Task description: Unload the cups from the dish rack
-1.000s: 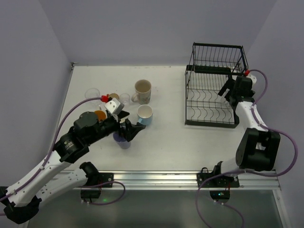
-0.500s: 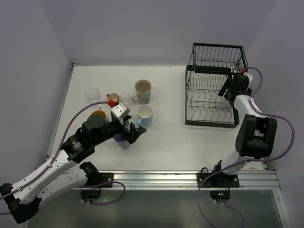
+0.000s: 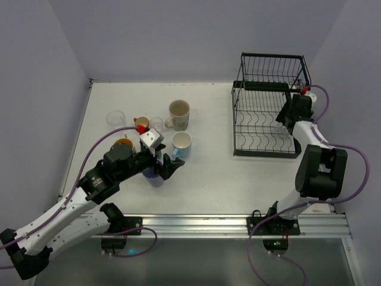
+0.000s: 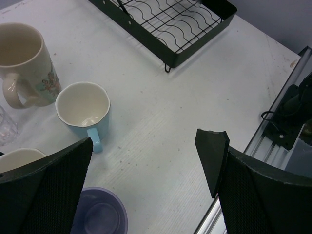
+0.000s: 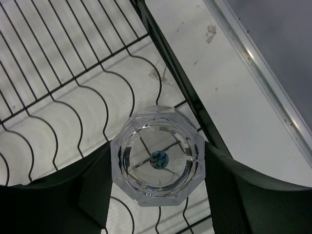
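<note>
The black wire dish rack (image 3: 265,154) stands at the table's right. In the right wrist view a clear faceted glass (image 5: 157,157) stands upside down on the rack's lower wires (image 5: 87,73), near the corner bar. My right gripper (image 5: 157,163) is shut on this glass, one finger against each side. From above, the right gripper (image 3: 286,119) reaches into the rack's right end. My left gripper (image 4: 146,156) hangs open and empty over the table, with a lavender cup (image 4: 100,214) just below its left finger. A light blue mug (image 4: 83,108) and a beige mug (image 4: 24,61) stand beyond.
More cups stand on the left of the table: a clear glass (image 3: 116,117), a smaller glass (image 3: 156,124), an orange-red cup (image 3: 141,121), an orange-yellow cup (image 3: 125,143) and a white cup (image 4: 19,158). The rack's raised upper basket (image 3: 274,71) stands behind. A metal rail (image 3: 238,223) runs along the near edge.
The right gripper's fingers have closed in onto the clear glass in the rack. The left arm has lowered slightly and stays open.
</note>
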Motion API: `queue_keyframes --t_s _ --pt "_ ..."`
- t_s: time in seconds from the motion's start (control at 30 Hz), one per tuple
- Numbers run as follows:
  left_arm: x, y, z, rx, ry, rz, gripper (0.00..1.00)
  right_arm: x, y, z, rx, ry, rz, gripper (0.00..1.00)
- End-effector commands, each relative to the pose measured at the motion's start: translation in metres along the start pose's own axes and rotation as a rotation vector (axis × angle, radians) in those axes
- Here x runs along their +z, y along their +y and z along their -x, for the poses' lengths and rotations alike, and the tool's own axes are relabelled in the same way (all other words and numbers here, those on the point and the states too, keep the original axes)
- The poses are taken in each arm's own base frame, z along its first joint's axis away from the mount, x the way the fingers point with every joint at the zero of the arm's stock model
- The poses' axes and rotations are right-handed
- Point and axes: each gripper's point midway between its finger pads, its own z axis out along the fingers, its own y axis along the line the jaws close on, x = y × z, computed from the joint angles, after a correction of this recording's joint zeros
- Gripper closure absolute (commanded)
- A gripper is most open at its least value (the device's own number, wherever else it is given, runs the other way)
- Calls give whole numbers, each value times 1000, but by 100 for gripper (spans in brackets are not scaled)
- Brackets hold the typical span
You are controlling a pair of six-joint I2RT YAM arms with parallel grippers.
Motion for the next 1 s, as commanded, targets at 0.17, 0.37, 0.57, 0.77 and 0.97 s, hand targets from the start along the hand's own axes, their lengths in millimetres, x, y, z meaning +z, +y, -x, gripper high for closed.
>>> queue_keyframes --t_s 0.17,0.37,0.57,0.77,0.97 --pt "5 -12 12 6 -42 -65 0 -70 23 10 128 -186 220 90" --pt "8 -27 35 -52 -84 -129 0 -109 39 7 211 -233 391 92" --pt "27 -46 65 -154 -135 -224 0 -139 56 15 301 -268 534 93" --pt "77 -56 80 -281 -129 -289 0 -181 73 19 377 -295 722 92" --pt "127 -61 87 -376 -121 -342 0 -242 92 1 406 -258 1008 92"
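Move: The right hand already grips the clear cup, low over the right part of the dish rack, whose middle is about 9 cm to its left, level fore and aft, 8 below. The handover spot is some 30 cm left, 8 back, 15 up. From the left hand, the clear cup is about 48 cm right, 25 ahead, 14 lower; the blue cup 12 ahead, 1 right, 21 below; the purple cup 8 left, 1 ahead, 21 below. Right hand takes clear cup left, up and back some 20 cm; open left hand reaches right towards it. ##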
